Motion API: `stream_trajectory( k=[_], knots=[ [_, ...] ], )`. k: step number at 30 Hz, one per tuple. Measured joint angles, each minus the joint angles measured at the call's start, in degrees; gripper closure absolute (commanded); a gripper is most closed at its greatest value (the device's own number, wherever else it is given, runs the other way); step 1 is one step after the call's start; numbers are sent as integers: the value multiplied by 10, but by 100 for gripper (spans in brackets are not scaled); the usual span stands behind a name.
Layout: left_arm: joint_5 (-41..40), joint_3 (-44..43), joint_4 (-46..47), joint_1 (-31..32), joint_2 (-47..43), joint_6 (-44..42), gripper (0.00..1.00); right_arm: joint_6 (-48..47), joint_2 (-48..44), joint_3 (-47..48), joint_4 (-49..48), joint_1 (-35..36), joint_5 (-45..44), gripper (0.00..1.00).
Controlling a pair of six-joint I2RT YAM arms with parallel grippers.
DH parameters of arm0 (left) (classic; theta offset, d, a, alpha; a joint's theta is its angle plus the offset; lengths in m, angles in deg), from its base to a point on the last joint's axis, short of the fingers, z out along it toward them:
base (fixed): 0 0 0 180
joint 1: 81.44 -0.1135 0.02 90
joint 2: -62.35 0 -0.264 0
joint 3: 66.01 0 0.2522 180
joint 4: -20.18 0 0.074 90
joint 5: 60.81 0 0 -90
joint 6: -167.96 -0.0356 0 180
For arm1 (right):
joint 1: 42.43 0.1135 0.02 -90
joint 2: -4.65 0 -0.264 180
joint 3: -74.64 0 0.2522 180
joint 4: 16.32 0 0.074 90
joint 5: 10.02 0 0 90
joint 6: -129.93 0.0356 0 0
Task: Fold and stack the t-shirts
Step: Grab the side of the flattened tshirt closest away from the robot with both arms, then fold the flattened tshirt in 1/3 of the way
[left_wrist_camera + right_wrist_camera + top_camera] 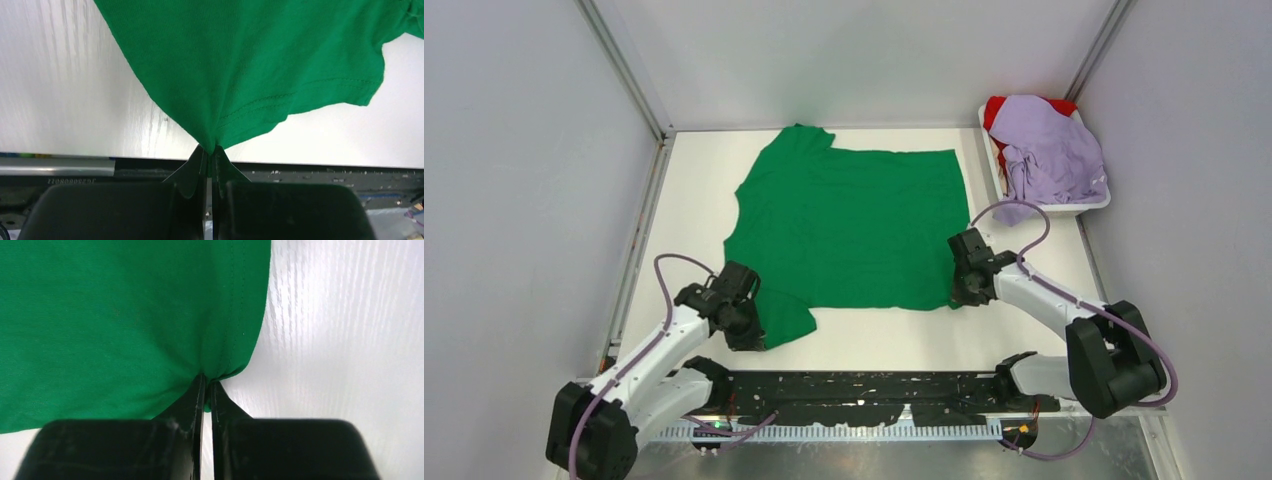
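Observation:
A bright green t-shirt (849,228) lies spread flat on the white table, collar to the left. My left gripper (749,330) is shut on its near-left sleeve; the cloth (240,65) bunches into the fingertips (210,150). My right gripper (959,296) is shut on the shirt's near-right hem corner, with the stitched hem (235,340) gathered between the fingertips (207,381). A lavender t-shirt (1049,150) lies crumpled over a red t-shirt (999,108) at the back right.
A white tray (1092,203) at the back right holds the lavender and red shirts. Grey walls enclose the table on three sides. A black rail (854,392) runs along the near edge between the arm bases.

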Motion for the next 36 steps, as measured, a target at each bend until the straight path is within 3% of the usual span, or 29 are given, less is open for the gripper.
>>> stream_trajectory(
  k=[5,10,15,23,36],
  knots=[
    [17,17,-34,12,-73,16,100,1,-54,-30,35,3,15,95],
    [54,17,-13,12,-85,9,100,-4,-80,-40,38,5,42,95],
    [108,8,63,12,-43,-1,100,-12,-62,-28,22,6,64,95],
    [137,-86,158,-3,68,-22,100,-26,-46,31,6,2,67,95],
    [200,-207,234,-128,174,-56,100,-57,6,120,-5,-78,97,93]
  ],
)
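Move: The green t-shirt's near sleeve tip is still pinched in the left hand, its near hem corner in the right. From the left hand the far sleeve lies some 56 cm ahead and 5 cm right, and the shirt's left edge about 27 cm ahead and 10 cm left. From the right hand the far hem corner is roughly 40 cm ahead and 4 cm right, the basket 38 cm ahead and 26 cm right. The shirt lies barely a centimetre or two below both hands. The shirt's near side, still pinched at both ends, is first drawn back 1.5 to 3 cm, then carried forward and lifted towards the far side. The left hand swings to its right too, ending some 17 cm ahead and 10 cm higher, its fingers tilting forward and rightward about 30 degrees. The right hand gains only about 6.5 cm each forward and up. ##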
